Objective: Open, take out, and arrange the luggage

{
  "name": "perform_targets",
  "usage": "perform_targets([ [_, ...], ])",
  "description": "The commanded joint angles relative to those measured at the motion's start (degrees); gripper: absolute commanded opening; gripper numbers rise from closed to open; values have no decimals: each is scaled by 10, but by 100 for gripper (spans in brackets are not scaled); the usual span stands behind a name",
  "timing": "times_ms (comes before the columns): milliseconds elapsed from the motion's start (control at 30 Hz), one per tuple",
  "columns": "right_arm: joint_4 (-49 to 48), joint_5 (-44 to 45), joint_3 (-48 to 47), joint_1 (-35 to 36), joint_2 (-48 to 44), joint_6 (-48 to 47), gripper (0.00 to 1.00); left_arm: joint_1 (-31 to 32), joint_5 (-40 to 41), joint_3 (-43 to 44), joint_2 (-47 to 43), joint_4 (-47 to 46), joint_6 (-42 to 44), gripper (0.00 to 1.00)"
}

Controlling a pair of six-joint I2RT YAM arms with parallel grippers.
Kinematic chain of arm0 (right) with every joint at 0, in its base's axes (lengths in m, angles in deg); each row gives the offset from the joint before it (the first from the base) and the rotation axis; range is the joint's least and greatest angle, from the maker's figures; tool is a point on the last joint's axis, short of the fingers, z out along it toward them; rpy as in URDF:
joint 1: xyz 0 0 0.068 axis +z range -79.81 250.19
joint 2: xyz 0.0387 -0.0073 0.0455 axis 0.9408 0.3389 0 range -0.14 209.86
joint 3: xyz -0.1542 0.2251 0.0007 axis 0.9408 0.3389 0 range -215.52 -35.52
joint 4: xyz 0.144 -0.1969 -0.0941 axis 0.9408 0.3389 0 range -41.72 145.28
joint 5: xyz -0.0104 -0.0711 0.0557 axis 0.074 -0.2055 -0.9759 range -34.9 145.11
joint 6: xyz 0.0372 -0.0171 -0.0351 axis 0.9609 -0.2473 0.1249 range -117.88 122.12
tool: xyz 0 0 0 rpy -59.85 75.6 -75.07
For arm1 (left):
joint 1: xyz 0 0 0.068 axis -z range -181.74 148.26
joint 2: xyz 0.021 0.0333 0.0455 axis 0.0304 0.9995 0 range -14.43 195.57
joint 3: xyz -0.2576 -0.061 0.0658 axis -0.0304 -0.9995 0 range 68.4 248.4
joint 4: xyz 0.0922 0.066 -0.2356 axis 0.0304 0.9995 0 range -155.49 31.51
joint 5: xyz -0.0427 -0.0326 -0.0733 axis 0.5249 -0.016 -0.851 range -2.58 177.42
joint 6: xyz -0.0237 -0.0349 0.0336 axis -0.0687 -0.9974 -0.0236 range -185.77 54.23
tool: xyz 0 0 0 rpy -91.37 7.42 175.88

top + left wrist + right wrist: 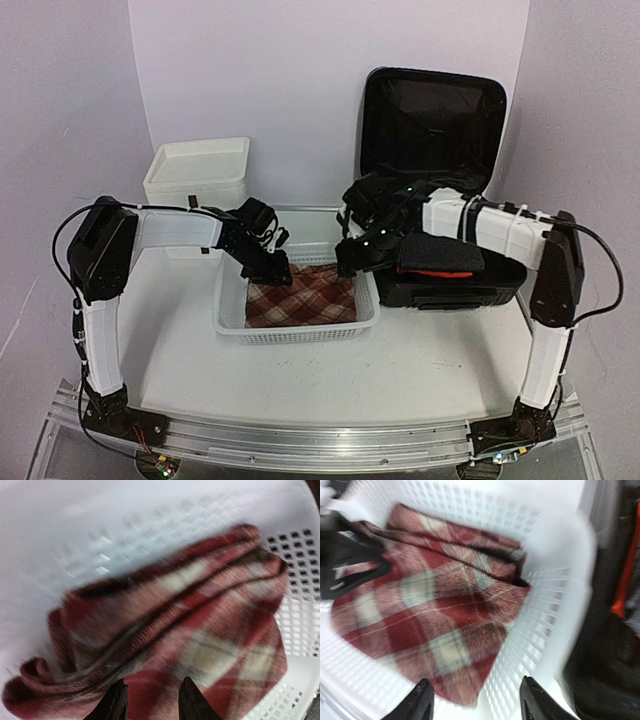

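Observation:
The luggage (430, 120), a black hard-shell suitcase, lies open at the back right with its lid upright; dark folded items and an orange piece (440, 272) rest in its base. A red plaid cloth (310, 298) lies folded in the white perforated basket (295, 335). My left gripper (272, 268) hovers over the cloth's left end. In the left wrist view that gripper (152, 700) is open just above the cloth (190, 615), with nothing between its fingers. My right gripper (350, 258) hangs over the basket's right end. Its wrist view shows the gripper (477, 700) wide open above the cloth (435, 610).
A white drawer box (197, 175) stands at the back left behind the basket. The basket wall (555, 545) sits right against the suitcase base (605, 670). Both forearms reach inward over the basket.

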Motion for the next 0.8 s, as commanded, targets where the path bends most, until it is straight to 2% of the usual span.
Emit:
perform_targets([
  [0, 2, 4, 36, -19, -89, -24, 63, -19, 75, 45, 17, 27, 39, 38],
  [100, 4, 13, 74, -60, -131, -32, 68, -18, 106, 30, -14, 33, 61, 45],
  [200, 16, -6, 95, -118, -153, -61, 75, -18, 74, 15, -79, 32, 67, 57],
  [300, 48, 30, 70, -149, -136, -161, 89, -16, 40, 15, -149, 27, 68, 72],
  [400, 92, 74, 7, -158, -88, -273, 95, -16, 19, 17, -207, 16, 65, 82],
  [467, 112, 70, -29, -168, -58, -339, 97, -17, 16, 9, -240, -6, 49, 88],
  [533, 119, 69, -48, -173, -32, -413, 98, -17, 20, -14, -276, -47, 20, 98],
  [633, 119, 70, -54, -175, -1, -543, 98, -18, 45, -72, -335, -129, -45, 99],
  [767, 126, 89, -100, -190, 49, -625, 94, -18, 95, -137, -395, -203, -95, 99],
])
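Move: The dark dotted cloth folded in the open suitcase lies about 17 cm right of the right hand, 9 cm ahead and some 7 cm below, with the orange cloth's front edge about 4 cm nearer than its middle; the plaid cloth and its basket lie 8 to 9 cm to that hand's left, about 10 cm below. From the left hand the plaid cloth's middle is about 3 cm right, 2 cm back and 4 cm below; the white drawer unit stands about 16 cm ahead and 16 cm left. Towards the dark cloth in the suitcase goes the right hand, rising clear of the basket, then sweeping some 15 cm right and 7 cm forward and sinking slightly, turning counter-clockwise and tilting its fingers to the right as they open wide. The left hand edges forward and left low over the plaid cloth, then lifts about 25 cm away, its opening fingers swinging forward. ##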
